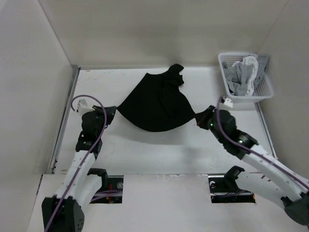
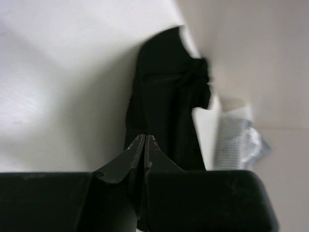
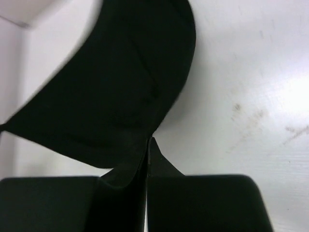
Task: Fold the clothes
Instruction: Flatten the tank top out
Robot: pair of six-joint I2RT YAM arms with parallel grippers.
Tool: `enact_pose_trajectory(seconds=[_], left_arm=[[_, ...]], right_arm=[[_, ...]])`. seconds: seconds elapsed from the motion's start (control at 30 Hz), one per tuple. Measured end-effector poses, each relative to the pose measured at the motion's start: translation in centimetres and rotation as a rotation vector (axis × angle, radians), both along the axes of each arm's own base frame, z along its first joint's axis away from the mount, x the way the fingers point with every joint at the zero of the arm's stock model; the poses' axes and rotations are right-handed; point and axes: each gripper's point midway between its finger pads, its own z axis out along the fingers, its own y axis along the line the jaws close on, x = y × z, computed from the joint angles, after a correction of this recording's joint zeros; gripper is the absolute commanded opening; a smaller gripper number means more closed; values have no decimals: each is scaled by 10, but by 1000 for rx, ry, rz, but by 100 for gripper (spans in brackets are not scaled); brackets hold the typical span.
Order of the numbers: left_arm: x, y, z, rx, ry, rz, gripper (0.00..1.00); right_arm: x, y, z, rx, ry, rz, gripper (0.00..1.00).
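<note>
The clothes (image 1: 157, 104), a plain black garment, hang stretched between my two grippers above the white table (image 1: 159, 154) and cast a shadow under their sagging lower edge. My left gripper (image 1: 116, 109) is shut on the left corner. My right gripper (image 1: 199, 117) is shut on the right corner. In the left wrist view the fingertips of the left gripper (image 2: 146, 137) are pressed together, and the clothes (image 2: 164, 96) run away toward the back wall. In the right wrist view the clothes (image 3: 111, 82) fan out from the shut tips of the right gripper (image 3: 149, 139). The far end of the clothes rests bunched near the back wall.
A white mesh basket (image 1: 252, 96) stands at the back right with grey and white garments (image 1: 244, 72) in it, and shows blurred in the left wrist view (image 2: 231, 140). Walls close the table at the left, back and right.
</note>
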Motion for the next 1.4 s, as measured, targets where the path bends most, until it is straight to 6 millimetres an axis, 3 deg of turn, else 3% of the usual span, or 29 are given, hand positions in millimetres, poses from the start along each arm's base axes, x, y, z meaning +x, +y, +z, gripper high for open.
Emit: enact_pose_trajectory(seconds=[0.13,0.2,0.3,0.43,0.5,0.57,0.63,0.7,0.8,0.87,1.0,1.13,1.2,1.3,1.4], left_arm=[[-12,-12,133,-21,-288,-30,0],[-33,-11,208,-34,-445,-24,0],[-80,-2,317,-52,-682,-2,0],[-151,15,421,-65,-932,42,0],[-174,22,451,-59,-1008,67,0],[-187,27,470,-53,-1049,90,0],[-185,29,478,-42,-1055,108,0],[-167,32,475,-19,-1022,132,0],[-119,33,454,25,-918,158,0],[-76,34,427,56,-819,172,0],[20,36,341,110,-558,181,0],[112,38,259,148,-319,174,0],[157,39,231,156,-225,155,0],[202,44,225,155,-184,140,0],[212,50,251,152,-225,137,0]], right_arm=[[-34,-13,140,78,-260,15,0],[-59,-24,215,130,-386,26,0],[-98,-52,314,234,-537,50,0],[-119,-98,401,319,-649,35,0],[-116,-117,426,298,-691,-26,0],[-110,-122,441,243,-724,-75,0],[-105,-114,445,178,-743,-98,0],[-97,-98,439,88,-755,-115,0],[-76,-74,418,-72,-761,-159,0],[-49,-65,397,-171,-747,-208,0],[28,-52,342,-270,-661,-217,0],[130,-59,276,-264,-489,-197,0],[179,-58,255,-236,-408,-177,0],[230,-54,249,-192,-357,-151,0],[240,-46,273,-150,-376,-124,0]])
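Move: My left hand pinches one hem corner of the tank top and my right hand the other, both some 16 to 18 cm above the table. The tank top's middle lies about 10 cm ahead, 19 cm right and 12 cm below my left hand; from my right it is roughly 14 cm ahead, 20 cm left and 14 cm below. The bunched far end lies about 34 cm ahead and 8 cm left of my right hand, the basket 26 cm ahead and 29 cm right. Keeping both corners pinched, I fling my hands up about 45 cm and back over the near table, fingertips tipping upward, my right hand also swinging about 12 cm right and partly returning. Then I throw both forward some 35 to 40 cm while sinking about 20 cm, tipping the fingers partway down again and finishing with a small rise, farther out and wider apart. ##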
